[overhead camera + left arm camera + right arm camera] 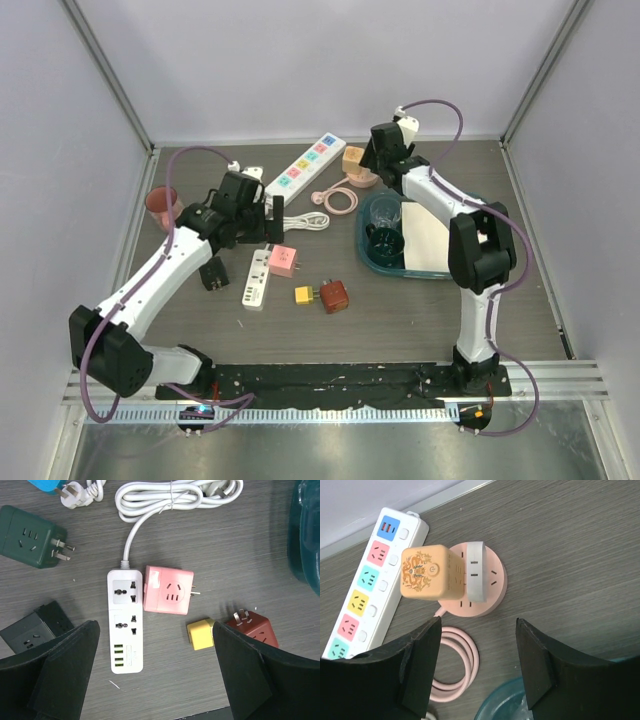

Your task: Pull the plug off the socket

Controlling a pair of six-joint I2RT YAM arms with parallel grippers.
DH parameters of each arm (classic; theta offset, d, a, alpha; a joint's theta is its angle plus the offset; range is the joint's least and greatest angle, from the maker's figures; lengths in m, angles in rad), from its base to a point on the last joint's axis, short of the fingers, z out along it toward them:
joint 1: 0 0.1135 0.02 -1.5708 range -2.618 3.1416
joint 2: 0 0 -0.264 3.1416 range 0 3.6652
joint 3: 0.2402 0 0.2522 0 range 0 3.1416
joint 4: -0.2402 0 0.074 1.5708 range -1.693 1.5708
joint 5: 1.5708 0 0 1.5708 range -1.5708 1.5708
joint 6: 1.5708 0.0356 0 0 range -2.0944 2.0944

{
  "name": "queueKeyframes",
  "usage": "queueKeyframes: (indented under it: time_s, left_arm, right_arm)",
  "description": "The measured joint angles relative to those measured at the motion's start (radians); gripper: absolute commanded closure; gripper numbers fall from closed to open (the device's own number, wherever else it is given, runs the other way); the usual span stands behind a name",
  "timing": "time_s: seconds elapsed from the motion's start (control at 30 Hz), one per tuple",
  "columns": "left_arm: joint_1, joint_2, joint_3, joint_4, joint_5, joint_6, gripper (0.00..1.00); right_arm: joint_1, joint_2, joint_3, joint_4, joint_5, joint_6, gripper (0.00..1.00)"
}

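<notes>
A round pink socket (492, 587) lies at the back of the table (358, 180). An orange cube plug (425, 573) and a white plug (475, 572) sit plugged into its top. My right gripper (477, 665) is open and empty, hovering above and just in front of the socket (385, 150). My left gripper (155, 675) is open and empty over the table's middle left (268, 215). Below it lie a small white power strip (125, 625) and a pink adapter (167, 590) touching the strip's right side.
A long white strip with coloured outlets (365, 585) lies left of the socket, and its pink cord coil (457, 665) in front. A teal tray (372, 255) holds cups. Yellow (200, 634), red (255, 630), dark green (27, 542) and black (30, 630) adapters lie around.
</notes>
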Motion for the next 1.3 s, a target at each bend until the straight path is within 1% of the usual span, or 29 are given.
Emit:
queueKeyframes:
  time_s: [0.13, 0.3, 0.6, 1.03, 1.1, 1.17, 1.23, 1.27, 1.3]
  left_arm:
    - [0.0, -0.014, 0.0, 0.0, 0.018, 0.0, 0.0]
    - [0.0, -0.043, 0.0, 0.006, 0.05, -0.001, 0.0]
    - [0.0, -0.056, 0.0, 0.019, 0.082, -0.001, 0.0]
    - [0.0, -0.056, 0.0, 0.02, 0.085, 0.0, 0.0]
    - [0.0, -0.056, -0.002, 0.02, 0.085, 0.0, 0.0]
    - [0.0, -0.056, -0.002, 0.019, 0.085, 0.0, 0.0]
    - [0.0, -0.056, -0.002, 0.02, 0.084, 0.0, 0.0]
    - [0.0, -0.056, -0.002, 0.02, 0.083, 0.0, 0.0]
    - [0.0, -0.056, -0.002, 0.02, 0.082, 0.0, 0.0]
  right_arm:
    - [-0.011, 0.079, 0.075, -0.019, -0.016, -0.004, 0.34]
    - [-0.013, 0.185, 0.208, -0.052, -0.014, -0.016, 0.35]
    - [-0.017, 0.201, 0.215, -0.058, 0.031, -0.034, 0.43]
    - [-0.025, 0.285, 0.245, -0.059, 0.01, -0.02, 0.45]
    - [-0.027, 0.302, 0.259, -0.057, 0.01, -0.021, 0.55]
    - [-0.03, 0.311, 0.26, -0.057, 0.007, -0.024, 0.58]
    - [-0.032, 0.314, 0.26, -0.055, -0.006, -0.026, 0.59]
    - [-0.034, 0.315, 0.261, -0.052, -0.013, -0.027, 0.66]
    - [-0.035, 0.316, 0.264, -0.051, -0.018, -0.027, 0.72]
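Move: The plug, standing in the round pink socket, is about 6 cm ahead of the right hand, straight in front and some 9 cm below. The orange cube stands about 5 cm to the left of the plug and level with it. The socket strip's middle is 14 cm left of the plug and 2 cm farther out; the pink coil lies 6 cm left of it and 6 cm nearer. From the left hand the plug is roughly 29 cm ahead, 21 cm right and 12 cm below. Forward and down towards the plug goes the right hand, about 4 cm out and 3 cm down, then after a short stop nearly straight down another 5 cm, tipping slightly downwards. Its open fingers narrow by over a third until they stand close on either side of the plug; a grip can't be seen. The left hand, empty and wide open, rises about 2 cm. ##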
